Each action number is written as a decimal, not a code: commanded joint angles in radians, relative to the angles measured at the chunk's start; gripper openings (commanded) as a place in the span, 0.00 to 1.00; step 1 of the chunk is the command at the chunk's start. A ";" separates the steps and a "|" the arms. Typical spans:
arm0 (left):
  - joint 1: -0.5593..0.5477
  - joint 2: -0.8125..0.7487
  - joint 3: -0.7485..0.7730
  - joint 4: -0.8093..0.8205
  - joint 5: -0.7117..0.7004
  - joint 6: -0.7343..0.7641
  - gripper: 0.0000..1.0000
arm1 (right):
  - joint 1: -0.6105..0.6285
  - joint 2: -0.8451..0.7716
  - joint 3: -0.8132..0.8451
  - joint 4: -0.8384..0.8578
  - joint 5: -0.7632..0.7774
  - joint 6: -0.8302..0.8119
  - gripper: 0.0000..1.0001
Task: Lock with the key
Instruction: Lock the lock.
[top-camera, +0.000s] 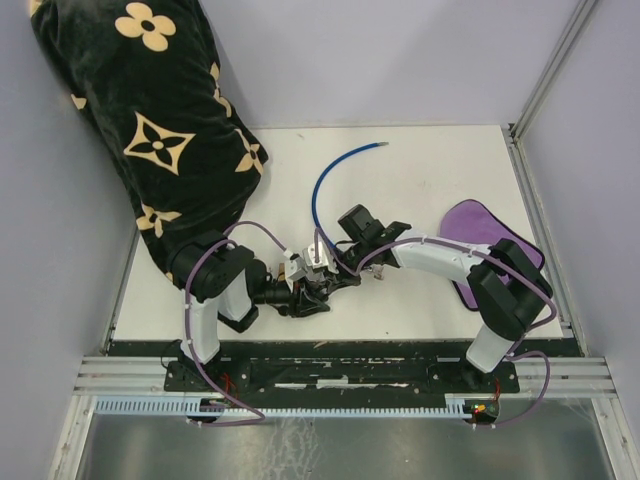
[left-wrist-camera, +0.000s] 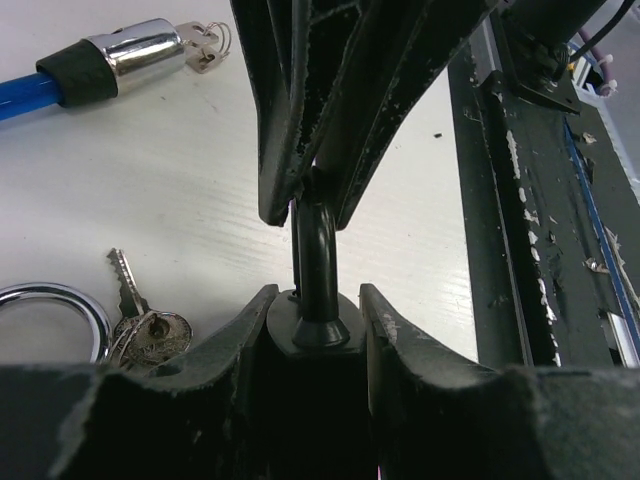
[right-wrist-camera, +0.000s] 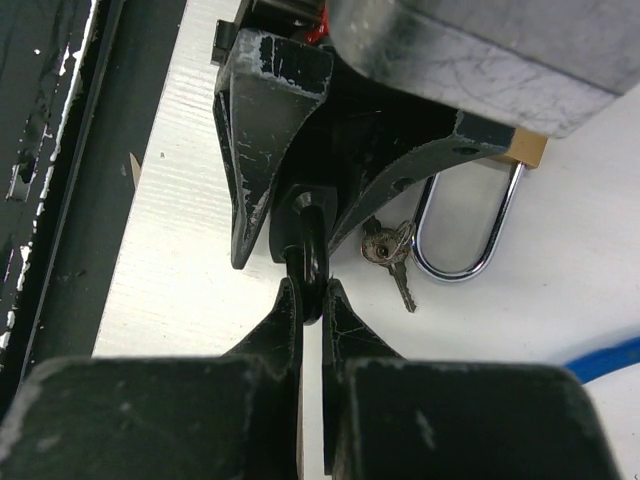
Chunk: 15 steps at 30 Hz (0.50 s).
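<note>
A black padlock (left-wrist-camera: 320, 335) sits clamped by its body between the fingers of my left gripper (left-wrist-camera: 318, 300). Its black shackle (right-wrist-camera: 310, 255) sticks out toward my right gripper (right-wrist-camera: 310, 290), which is shut on the loop of it. In the top view the two grippers meet nose to nose, left (top-camera: 300, 293) and right (top-camera: 332, 278), low over the table. A small bunch of keys (left-wrist-camera: 150, 335) lies loose on the table beside them, held by neither gripper, and shows again in the right wrist view (right-wrist-camera: 388, 250). The padlock's keyhole is hidden.
A silver padlock (right-wrist-camera: 470, 235) with a brass body lies by the keys. A blue cable lock (top-camera: 330, 180) curves across the far table, its chrome head (left-wrist-camera: 135, 55) carrying its own keys. A purple cloth (top-camera: 478, 232) lies right; black patterned fabric (top-camera: 150, 120) fills the far left.
</note>
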 joint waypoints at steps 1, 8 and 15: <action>-0.069 0.050 0.085 0.178 -0.135 0.134 0.03 | 0.298 0.192 -0.100 -0.053 -0.213 -0.026 0.02; -0.050 0.042 0.083 0.179 -0.143 0.069 0.03 | 0.056 0.175 0.045 -0.138 -0.231 0.085 0.02; -0.036 -0.026 0.075 0.179 -0.162 -0.054 0.03 | -0.100 0.018 0.211 -0.357 -0.167 0.101 0.50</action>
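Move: The left gripper holds the black padlock by its body, and the shackle's loop sticks out roughly 3 cm to its right. The right gripper's nearly shut tips are on that loop, at its own hand point. About 5 cm ahead of the left hand and 1 cm left lie loose keys; the brass padlock lies 7 cm ahead and 7 cm left. The blue cable lock's metal end lies about 7 cm ahead and 8 cm right. All three lie some 4 cm lower. Release the black padlock's shackle with the right gripper: keep it on the loop briefly, then ease it up about 1 cm and slightly forward, open the fingers to under half and draw back right some 1.5 cm, rolling the hand's top forward about 15 degrees. Keep the left gripper shut on the body, holding still at first, then shift it about 1 cm forward and as much right. ##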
